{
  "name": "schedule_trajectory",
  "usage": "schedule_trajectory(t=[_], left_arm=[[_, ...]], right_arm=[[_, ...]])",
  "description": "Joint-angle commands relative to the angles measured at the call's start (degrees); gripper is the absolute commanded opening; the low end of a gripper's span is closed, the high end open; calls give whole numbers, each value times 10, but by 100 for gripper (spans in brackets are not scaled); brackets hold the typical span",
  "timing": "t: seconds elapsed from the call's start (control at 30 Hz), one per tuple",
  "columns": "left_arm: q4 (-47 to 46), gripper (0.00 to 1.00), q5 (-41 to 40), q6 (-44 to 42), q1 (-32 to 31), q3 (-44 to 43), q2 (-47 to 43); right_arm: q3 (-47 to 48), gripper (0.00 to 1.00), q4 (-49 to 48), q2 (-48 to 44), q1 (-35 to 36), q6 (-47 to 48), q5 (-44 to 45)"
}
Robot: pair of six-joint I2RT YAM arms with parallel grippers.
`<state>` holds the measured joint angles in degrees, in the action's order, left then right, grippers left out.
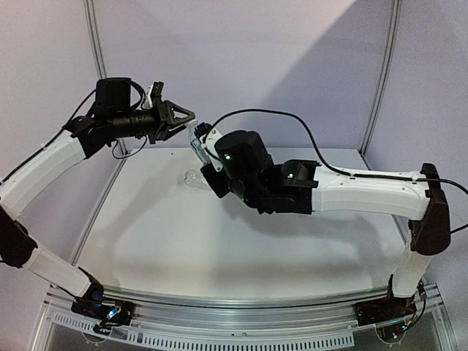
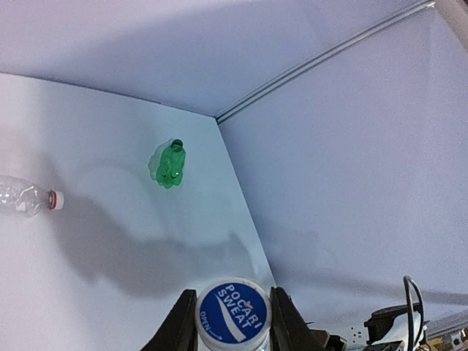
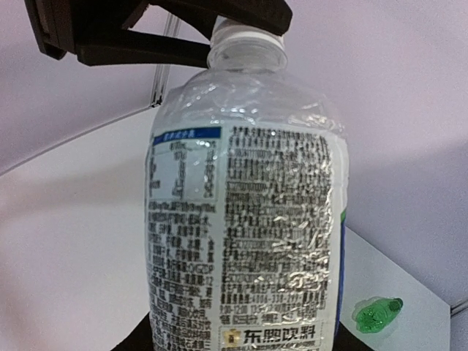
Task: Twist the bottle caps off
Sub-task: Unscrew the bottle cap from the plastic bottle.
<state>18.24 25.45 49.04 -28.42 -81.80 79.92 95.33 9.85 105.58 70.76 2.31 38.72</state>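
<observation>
A clear bottle with a blue-white label (image 3: 248,219) is held up in the air between the two arms. My right gripper (image 3: 241,345) is shut on its body, and only dark finger edges show at the bottom of the right wrist view. My left gripper (image 2: 232,322) is shut on its white cap with a blue top (image 2: 232,313); that cap (image 3: 245,33) also shows under the left fingers (image 3: 146,33). A short clear unlabelled bottle (image 2: 22,196) lies on the table with a white cap (image 2: 57,199). A green bottle (image 2: 170,164) lies farther off.
The white table (image 1: 219,241) is closed in by pale walls with metal rails (image 2: 322,58). The green bottle (image 3: 376,314) lies near the back corner. The clear unlabelled bottle (image 1: 191,178) lies below the raised grippers. A black cable (image 1: 292,121) arcs over the right arm.
</observation>
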Motion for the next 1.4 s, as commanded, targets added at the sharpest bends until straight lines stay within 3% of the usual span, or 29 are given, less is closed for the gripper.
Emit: schedule_trajectory(t=[0.0, 0.17, 0.47, 0.63, 0.9, 1.17, 1.37], left_arm=[[70, 15, 20, -7, -30, 11, 6], [56, 25, 34, -15, -30, 13, 1], [46, 79, 33, -13, -21, 10, -17], [36, 98, 33, -3, -17, 8, -31], [2, 99, 49, -39, -1, 17, -78], [1, 99, 122, -114, 35, 2, -96], [-47, 99, 234, -156, 46, 7, -100]], right_arm=[[9, 0, -24, 2, 22, 74, -24], [-33, 0, -68, -22, 22, 70, -34], [-98, 0, -118, -70, 22, 61, -42], [-118, 0, -130, -87, 22, 54, -37], [-146, 0, -136, -113, 22, 31, -35], [-189, 0, -175, -147, 22, 16, -61], [-268, 0, -246, -208, 8, -25, -204]])
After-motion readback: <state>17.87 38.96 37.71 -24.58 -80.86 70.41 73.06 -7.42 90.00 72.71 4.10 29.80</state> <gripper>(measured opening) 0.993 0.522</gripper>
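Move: The white cap on the upright-leaning plastic bottle is already pinched at the left gripper's finger point. The bottle's middle is about 5 cm to the right, 7 cm lower and 1 cm nearer. From the right gripper, which holds the body, the cap is roughly 6 cm left, 8 cm up and 1 cm ahead. The clear bottle lying on the table is some 14 cm ahead of the left hand, in line sideways, 35 cm below. Ease the left gripper down about 1 cm with the cap still pinched, then open its fingers wide to free the cap while drawing back. Carry on back and up, some 6 cm behind and 6 cm above the start, tipping the fingers upward. Keep the right grip on the bottle and bring it back about 5 cm and right about 3 cm, rolling its left side up a little. ##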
